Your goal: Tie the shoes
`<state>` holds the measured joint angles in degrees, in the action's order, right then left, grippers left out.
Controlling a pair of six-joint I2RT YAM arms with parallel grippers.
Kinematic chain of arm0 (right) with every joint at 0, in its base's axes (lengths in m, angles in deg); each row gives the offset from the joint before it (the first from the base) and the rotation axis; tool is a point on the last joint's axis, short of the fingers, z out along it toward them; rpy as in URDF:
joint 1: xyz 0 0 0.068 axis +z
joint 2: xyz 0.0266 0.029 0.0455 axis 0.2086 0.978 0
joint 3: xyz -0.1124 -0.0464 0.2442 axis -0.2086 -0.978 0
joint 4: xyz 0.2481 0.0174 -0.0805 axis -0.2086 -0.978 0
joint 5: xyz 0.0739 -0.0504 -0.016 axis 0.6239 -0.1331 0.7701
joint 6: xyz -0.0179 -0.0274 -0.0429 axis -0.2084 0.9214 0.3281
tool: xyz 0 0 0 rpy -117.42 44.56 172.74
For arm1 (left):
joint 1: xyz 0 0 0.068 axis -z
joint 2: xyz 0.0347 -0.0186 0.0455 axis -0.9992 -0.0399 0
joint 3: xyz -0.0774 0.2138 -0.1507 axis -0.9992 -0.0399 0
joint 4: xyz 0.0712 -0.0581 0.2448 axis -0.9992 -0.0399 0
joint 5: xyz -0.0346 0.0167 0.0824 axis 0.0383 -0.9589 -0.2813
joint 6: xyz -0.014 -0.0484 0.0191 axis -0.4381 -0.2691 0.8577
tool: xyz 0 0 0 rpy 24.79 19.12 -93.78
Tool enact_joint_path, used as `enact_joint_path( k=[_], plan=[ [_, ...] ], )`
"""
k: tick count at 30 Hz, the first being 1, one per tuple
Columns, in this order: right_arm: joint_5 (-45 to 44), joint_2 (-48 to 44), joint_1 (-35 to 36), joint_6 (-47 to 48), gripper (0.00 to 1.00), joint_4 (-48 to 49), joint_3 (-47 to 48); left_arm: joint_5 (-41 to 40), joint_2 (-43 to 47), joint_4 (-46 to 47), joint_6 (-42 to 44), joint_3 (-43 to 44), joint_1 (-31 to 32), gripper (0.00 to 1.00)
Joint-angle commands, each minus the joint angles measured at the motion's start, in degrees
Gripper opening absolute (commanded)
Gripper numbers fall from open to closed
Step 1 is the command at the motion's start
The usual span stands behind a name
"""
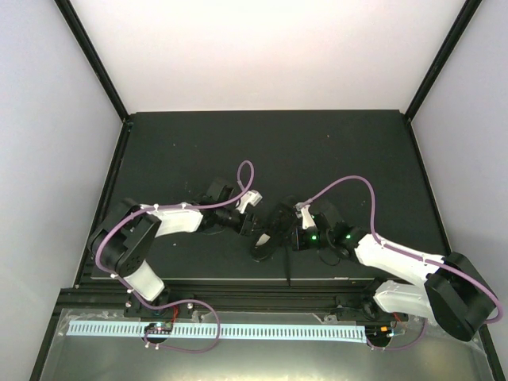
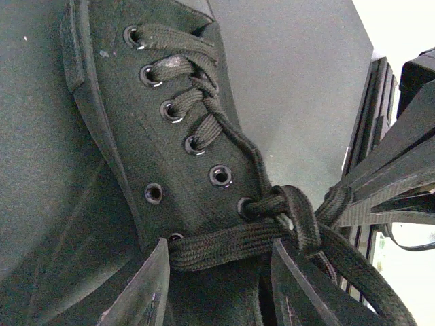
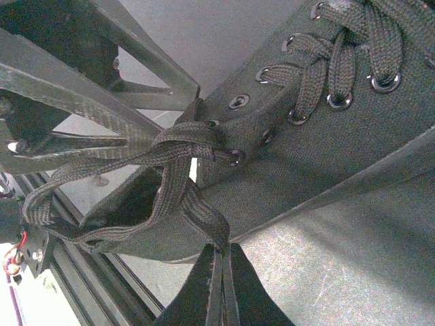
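The black shoe [image 1: 272, 228] lies on the dark table between my two grippers. In the left wrist view the shoe [image 2: 170, 156] fills the frame, eyelets up. My left gripper [image 2: 221, 288] is open at the shoe's ankle end, and a flat black lace [image 2: 224, 244] runs across between its two fingers [image 2: 146, 292]. The laces cross in a first knot [image 2: 302, 217]. My right gripper [image 3: 221, 255] is shut on a loop of lace [image 3: 197, 207], pulled away from the shoe's side [image 3: 326, 163]. In the top view the left gripper [image 1: 255, 222] and right gripper [image 1: 292, 232] flank the shoe.
The table's front metal rail [image 1: 238, 279] runs just below the shoe, and one lace end [image 1: 287, 270] trails toward it. The rail also shows in the right wrist view [image 3: 102, 272]. White walls enclose the table on three sides.
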<state>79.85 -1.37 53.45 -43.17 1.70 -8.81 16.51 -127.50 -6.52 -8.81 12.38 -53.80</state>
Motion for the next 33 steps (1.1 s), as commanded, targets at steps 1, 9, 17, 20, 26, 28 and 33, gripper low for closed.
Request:
enact_joint_path(
  k=[1,9,17,20,26,28,33],
  plan=[
    [0.5,-0.7,-0.3,-0.6,0.02,0.8,-0.4,1.9,-2.6,3.1,0.1,1.6,-0.2,0.44],
    [0.6,-0.7,-0.3,-0.5,0.02,0.8,-0.5,2.3,-3.6,5.4,-0.9,1.4,-0.2,0.3],
    [0.4,-0.9,-0.3,-0.5,0.02,0.5,-0.5,-1.0,-1.3,7.0,-1.8,-0.3,-0.4,0.13],
    [0.3,-1.3,-0.3,-0.4,0.02,0.2,-0.7,-2.6,1.1,7.7,-2.3,-1.9,-0.9,0.09],
    [0.4,-1.4,-0.3,-0.4,0.02,0.5,-1.1,-3.0,5.1,9.4,-4.0,-5.3,-1.9,0.07],
    [0.4,-1.4,-0.3,-0.5,0.02,0.5,-1.1,-2.9,5.6,9.3,-4.2,-5.9,-2.1,0.07],
    [0.3,-1.3,-0.3,-0.5,0.02,0.4,-1.2,-3.3,6.7,9.3,-4.7,-7.5,-2.7,0.03]
  ],
)
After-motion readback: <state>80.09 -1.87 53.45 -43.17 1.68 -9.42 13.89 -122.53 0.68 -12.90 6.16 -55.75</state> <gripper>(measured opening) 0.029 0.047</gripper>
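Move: The lace strand to pinch sits right at the open left fingertips, about 1 cm to the right of the hand point and 1 cm below it. The knot it comes from is some 4 cm right and 2 cm back; the shoe's middle lies about 6 cm right, 1 cm ahead and 4 cm lower. From the right gripper, already shut on the other lace, the strand is roughly 9 cm left, 2 cm ahead and 1 cm below. Dip the left gripper about 1 cm so its half-open fingers straddle the lace strand beside the knot, then close them and pinch it. Once they are nearly shut, draw the strand some 2 cm left and a little under 2 cm up, away from the knot, turning the wrist only slightly counter-clockwise. Hold the right gripper still, shut on its lace. ##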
